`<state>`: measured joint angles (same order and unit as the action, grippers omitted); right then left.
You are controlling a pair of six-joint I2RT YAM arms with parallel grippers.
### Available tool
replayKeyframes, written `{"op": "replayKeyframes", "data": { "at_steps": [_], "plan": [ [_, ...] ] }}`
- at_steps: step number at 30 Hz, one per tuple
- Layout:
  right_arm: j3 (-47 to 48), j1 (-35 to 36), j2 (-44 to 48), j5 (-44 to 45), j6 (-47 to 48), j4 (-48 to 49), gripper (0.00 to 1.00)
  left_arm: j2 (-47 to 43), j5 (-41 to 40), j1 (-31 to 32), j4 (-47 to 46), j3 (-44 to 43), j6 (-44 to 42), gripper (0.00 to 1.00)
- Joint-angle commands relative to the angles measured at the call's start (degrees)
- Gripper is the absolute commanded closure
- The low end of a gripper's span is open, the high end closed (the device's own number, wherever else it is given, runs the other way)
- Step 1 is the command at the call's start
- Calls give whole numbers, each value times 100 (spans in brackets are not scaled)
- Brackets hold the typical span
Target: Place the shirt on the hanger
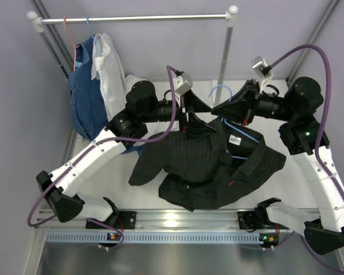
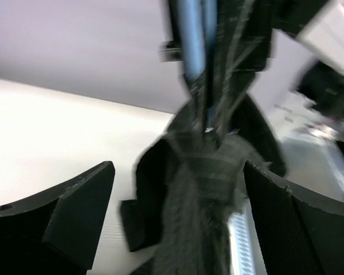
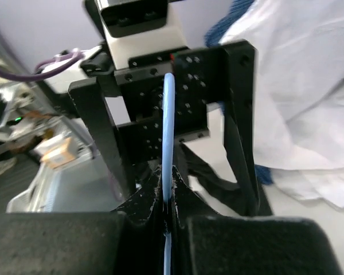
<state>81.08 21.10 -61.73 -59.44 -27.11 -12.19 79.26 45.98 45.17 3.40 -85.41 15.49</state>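
Observation:
The black pinstriped shirt (image 1: 206,166) lies bunched on the table, its collar end lifted up between the two grippers. The light-blue hanger (image 1: 245,135) runs through the shirt's top, with its hook (image 1: 221,90) poking out behind. My right gripper (image 3: 167,189) is shut on the hanger's wire (image 3: 168,114); in the top view that gripper (image 1: 218,109) meets the left one tip to tip. My left gripper (image 2: 180,172) stands wide open, the shirt (image 2: 209,189) hanging between its fingers (image 2: 74,200) without being pinched. The blue wire (image 2: 192,34) shows above it.
A clothes rail (image 1: 132,19) spans the back on two posts. A white shirt (image 1: 109,63) and a blue patterned garment (image 1: 86,97) hang at its left end, beside a red hanger (image 1: 74,43). The rail's right post (image 1: 225,51) stands just behind the grippers.

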Motion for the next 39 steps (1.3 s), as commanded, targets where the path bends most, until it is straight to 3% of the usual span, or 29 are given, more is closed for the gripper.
{"op": "replayKeyframes", "data": {
  "at_steps": [1, 5, 14, 19, 23, 25, 27, 28, 33, 36, 39],
  "plan": [
    [197, -387, 372, 511, 266, -105, 100, -516, -1813, -17, 3, -47, -431, 2],
    [567, -834, 539, 855, 778, -934, 100, -1342, -2953, -17, 3, 462, -827, 2],
    [988, -985, 663, 1066, 655, -935, 100, -3223, -3675, -8, 363, 2457, -934, 2],
    [1322, -985, 531, 908, 470, -926, 100, -3444, -3499, -17, 354, 2994, -757, 2],
    [1507, -985, 487, 741, 347, -909, 100, -3190, -3937, -8, 354, 3021, -819, 3],
    [1569, -985, 487, 679, 356, -917, 100, -2979, -4366, -8, 354, 2960, -959, 11],
    [1534, -994, 540, 810, 408, -917, 100, -2734, -4780, -17, 520, 2759, -951, 75],
    [1490, -985, 557, 846, 426, -917, 100, -2671, -5243, -8, 582, 2697, -846, 98],
    [1384, -1012, 662, 1232, 522, -944, 100, -2758, -5801, -8, 644, 2783, -539, 100],
    [1332, -1064, 812, 1574, 680, -952, 100, -3013, -6679, -17, 679, 3073, -39, 100],
    [1340, -1073, 821, 1602, 681, -961, 100, -3294, -6857, -17, 697, 3381, 191, 100]
  ]
}}
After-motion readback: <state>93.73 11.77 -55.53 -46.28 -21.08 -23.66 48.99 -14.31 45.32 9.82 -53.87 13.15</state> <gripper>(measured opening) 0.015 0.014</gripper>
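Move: The black shirt's left shoulder, where the sleeve starts, lies about 14 cm to the left of the open left hand, 2 cm farther out and 10 cm below. From that hand, the shirt's collar tag is some 9 cm right, 1 cm back and 8 cm lower, and the white shirt on the rack some 27 cm left and 12 cm ahead. For the right hand, already gripping the blue hanger, the shoulder is about 17 cm left, 1 cm ahead and 13 cm below. Leftward in a low arch the open left hand leaves the hanger, swinging about 13 cm along the shirt, then sinks and reaches forward to pinch the cloth at the left shoulder and draw it a few centimetres farther left, turning about 60 degrees counter-clockwise overall. Meanwhile the right hand keeps its grip on the hanger, carrying it right, then up, and turning somewhat clockwise. ##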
